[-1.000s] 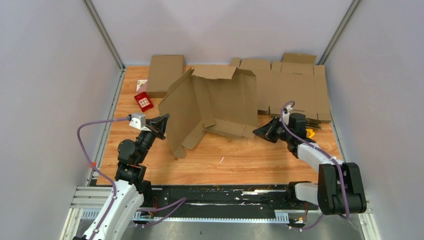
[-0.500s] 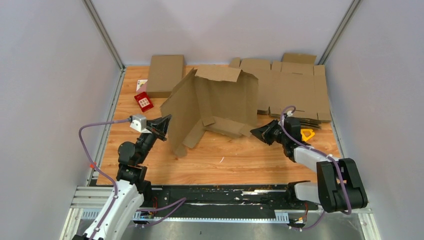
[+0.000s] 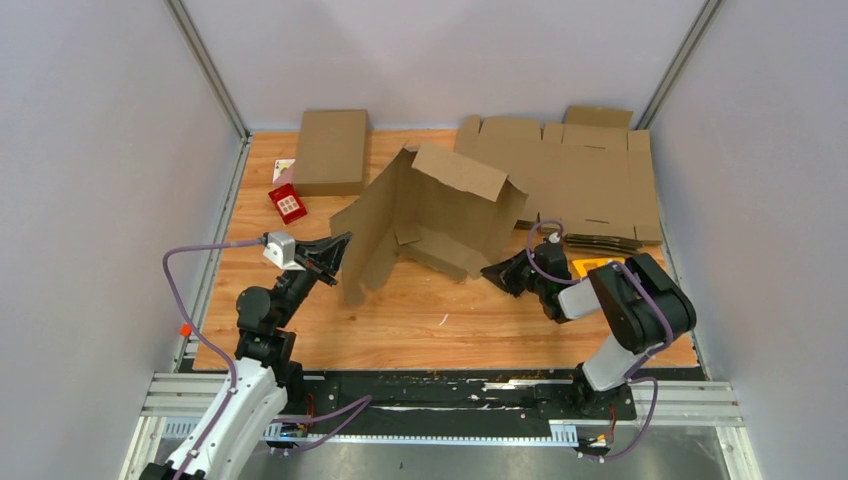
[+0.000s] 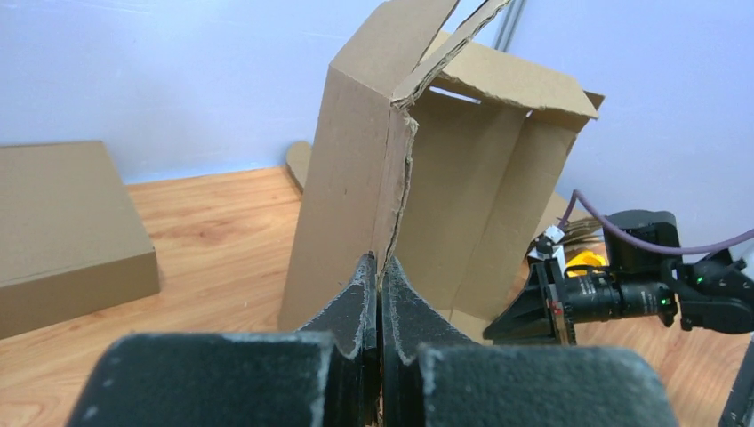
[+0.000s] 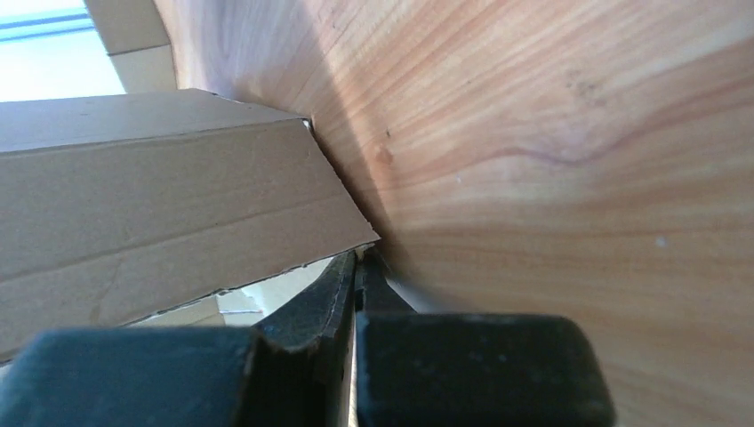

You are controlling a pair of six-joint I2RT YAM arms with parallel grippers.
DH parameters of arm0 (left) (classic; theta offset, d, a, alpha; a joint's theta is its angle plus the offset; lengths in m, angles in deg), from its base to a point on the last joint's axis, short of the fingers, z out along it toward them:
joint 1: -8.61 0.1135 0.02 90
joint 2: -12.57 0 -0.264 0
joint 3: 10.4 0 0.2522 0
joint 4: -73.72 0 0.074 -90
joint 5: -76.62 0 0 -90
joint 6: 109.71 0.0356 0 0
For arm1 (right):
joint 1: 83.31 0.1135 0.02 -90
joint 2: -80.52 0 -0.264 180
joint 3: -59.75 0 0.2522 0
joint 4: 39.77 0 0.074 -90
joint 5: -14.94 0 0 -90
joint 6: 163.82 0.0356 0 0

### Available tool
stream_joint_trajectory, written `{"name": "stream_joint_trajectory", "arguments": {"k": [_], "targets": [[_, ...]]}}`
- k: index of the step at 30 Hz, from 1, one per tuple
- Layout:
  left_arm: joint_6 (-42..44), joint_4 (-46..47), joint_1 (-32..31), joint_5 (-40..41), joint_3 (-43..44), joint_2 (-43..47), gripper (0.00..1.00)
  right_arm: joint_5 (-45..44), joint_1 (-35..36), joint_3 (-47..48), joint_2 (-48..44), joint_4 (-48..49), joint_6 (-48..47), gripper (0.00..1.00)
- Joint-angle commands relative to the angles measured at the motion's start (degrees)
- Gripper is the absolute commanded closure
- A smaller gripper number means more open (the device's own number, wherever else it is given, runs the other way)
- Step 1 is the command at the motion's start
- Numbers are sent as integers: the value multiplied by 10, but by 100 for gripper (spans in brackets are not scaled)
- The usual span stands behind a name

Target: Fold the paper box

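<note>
The paper box (image 3: 450, 205) stands half-folded at mid-table, its walls raised and a top flap leaning over. My left gripper (image 3: 343, 243) is shut, and its tips meet the ragged edge of the box's left wall. In the left wrist view that edge of the paper box (image 4: 356, 178) runs down into the notch between the tips of the left gripper (image 4: 380, 260). My right gripper (image 3: 492, 272) lies low on the table, shut, at the box's near right corner. In the right wrist view the right gripper (image 5: 360, 256) touches a corner of the paper box (image 5: 160, 178) where it meets the wood.
A pile of flat brown blanks (image 3: 590, 180) fills the back right. A closed cardboard box (image 3: 330, 150) and a small red item (image 3: 288, 203) sit at the back left. A yellow object (image 3: 583, 268) lies beside the right wrist. Grey walls enclose three sides.
The right gripper has dropped and slid left along the table, and its arm has folded down. The box has turned and its top flap with it. The left gripper has edged right.
</note>
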Motion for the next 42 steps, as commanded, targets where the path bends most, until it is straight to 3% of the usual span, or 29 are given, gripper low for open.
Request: {"name": "stream_joint_trajectory", "arguments": {"k": [1,5,13,23,30,35,42], "targets": [[-23,23,-7,-18,-3,-2,100,-20,17,-28,64,206,72,100],[-22,8,-7,-11,-3,-4,100,-27,30,-43,121,332,101,100],[-20,-4,-7,-8,3,-14,100,-60,54,-51,154,400,113,100],[-36,14,-8,-19,1,-27,100,-138,110,7,67,250,81,98],[-33,3,-8,-16,6,-25,100,-157,124,40,59,182,72,91],[-20,-20,-8,-7,9,-6,100,-197,124,20,45,135,73,94],[-16,-24,-8,-10,13,-11,100,-203,122,32,-68,41,-119,64]]}}
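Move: The box's lower right-hand corner lies right at the right hand's closed fingertips, barely 1 cm ahead and to the left at about the same height. The box's low front flap runs off some 9 cm to the left and 5 cm ahead; the yellow triangle lies about 24 cm to the right, nearly level with the hand. From the left hand, the corner is roughly 27 cm to the right, 2 cm ahead and 25 cm below. Leftward and forward, first low over the table, the right hand pushes the box's lower right-hand corner with shut fingers, then rises about 5 cm with the fingers tilting up some 15 degrees. After about 6 cm of leftward travel it sinks and eases back a little to the right near the front flap, fingers starting to open. The left hand stays put, still pinching the left panel's near edge. ##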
